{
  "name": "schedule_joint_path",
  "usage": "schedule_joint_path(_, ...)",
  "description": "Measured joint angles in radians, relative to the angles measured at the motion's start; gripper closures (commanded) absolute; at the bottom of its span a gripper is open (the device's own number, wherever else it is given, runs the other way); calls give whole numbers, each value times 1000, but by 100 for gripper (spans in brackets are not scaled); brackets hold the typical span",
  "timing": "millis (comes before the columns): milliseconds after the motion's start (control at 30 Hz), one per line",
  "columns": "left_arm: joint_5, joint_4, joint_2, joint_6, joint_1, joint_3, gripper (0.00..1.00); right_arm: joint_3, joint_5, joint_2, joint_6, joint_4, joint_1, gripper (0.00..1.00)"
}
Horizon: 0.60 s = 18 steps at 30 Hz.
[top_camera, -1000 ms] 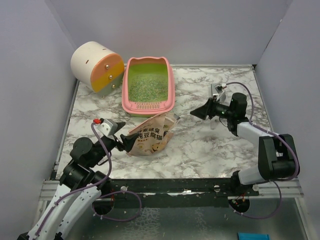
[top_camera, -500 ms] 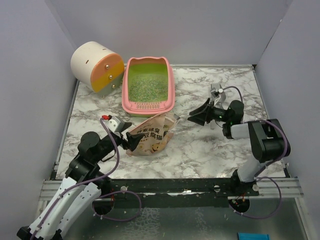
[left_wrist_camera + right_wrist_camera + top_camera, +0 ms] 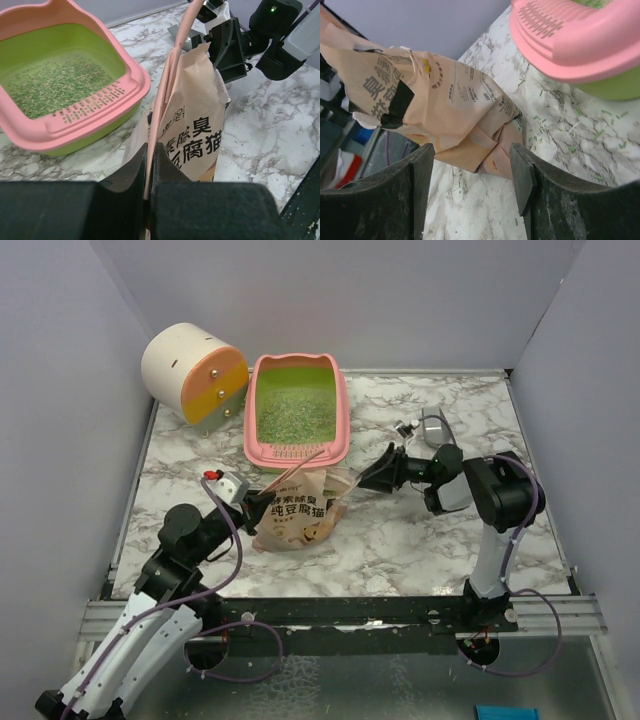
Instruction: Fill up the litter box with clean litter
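The pink litter box (image 3: 296,453) stands at the back of the marble table, its lime-green inside holding a layer of clean litter (image 3: 294,412). The left wrist view shows the box's slotted ledge (image 3: 92,102) and the litter (image 3: 52,85). A tan printed pouch (image 3: 296,512) stands just in front of the box. My left gripper (image 3: 257,508) is shut on the pouch's pink edge (image 3: 165,100), pinched between the jaws. My right gripper (image 3: 364,480) is open just right of the pouch. Its fingers (image 3: 422,175) flank the right edge of the pouch (image 3: 470,120) without touching it.
A cream-and-orange cylinder (image 3: 194,373) lies at the back left beside the box. A grey metal scoop (image 3: 434,427) rests on the table behind the right arm. Stray granules (image 3: 600,132) are scattered on the marble near the box (image 3: 570,50). Grey walls enclose three sides.
My left gripper moved in and shut on the pouch's edge. The right arm swung left from beside the scoop to the pouch's right end, still open.
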Motion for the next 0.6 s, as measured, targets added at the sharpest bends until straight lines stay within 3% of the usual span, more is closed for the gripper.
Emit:
schedule_joint_path(300,-72,-106,-73,18,0,20,100,74,-8,-36,-140,-6,120,39)
schedule_joint_path(600,-89,-146,-112,18,0,21,100,64,-33,-24,-126,3,152,37)
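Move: The bag mouth's right rim is close by the open right hand: some 6 cm to its left, 4 cm back and 4 cm higher. From that hand the litter box is about 30 cm ahead and 22 cm left, the scoop roughly 22 cm ahead and 26 cm right, both some 8 cm lower. The left hand already grips the bag's left edge, with the right rim about 24 cm to its right, 3 cm ahead and 6 cm below. Keeping its pinch on the bag's left edge, the left hand tugs it some 2.5 cm to the left, swinging a few degrees counter-clockwise. The right hand, fingers still open, reaches left about 4.5 cm towards the mouth's right rim, drawing back 3 cm and lifting about 2 cm, while its forward side rolls up and the fingers swing roughly 10 degrees counter-clockwise. ##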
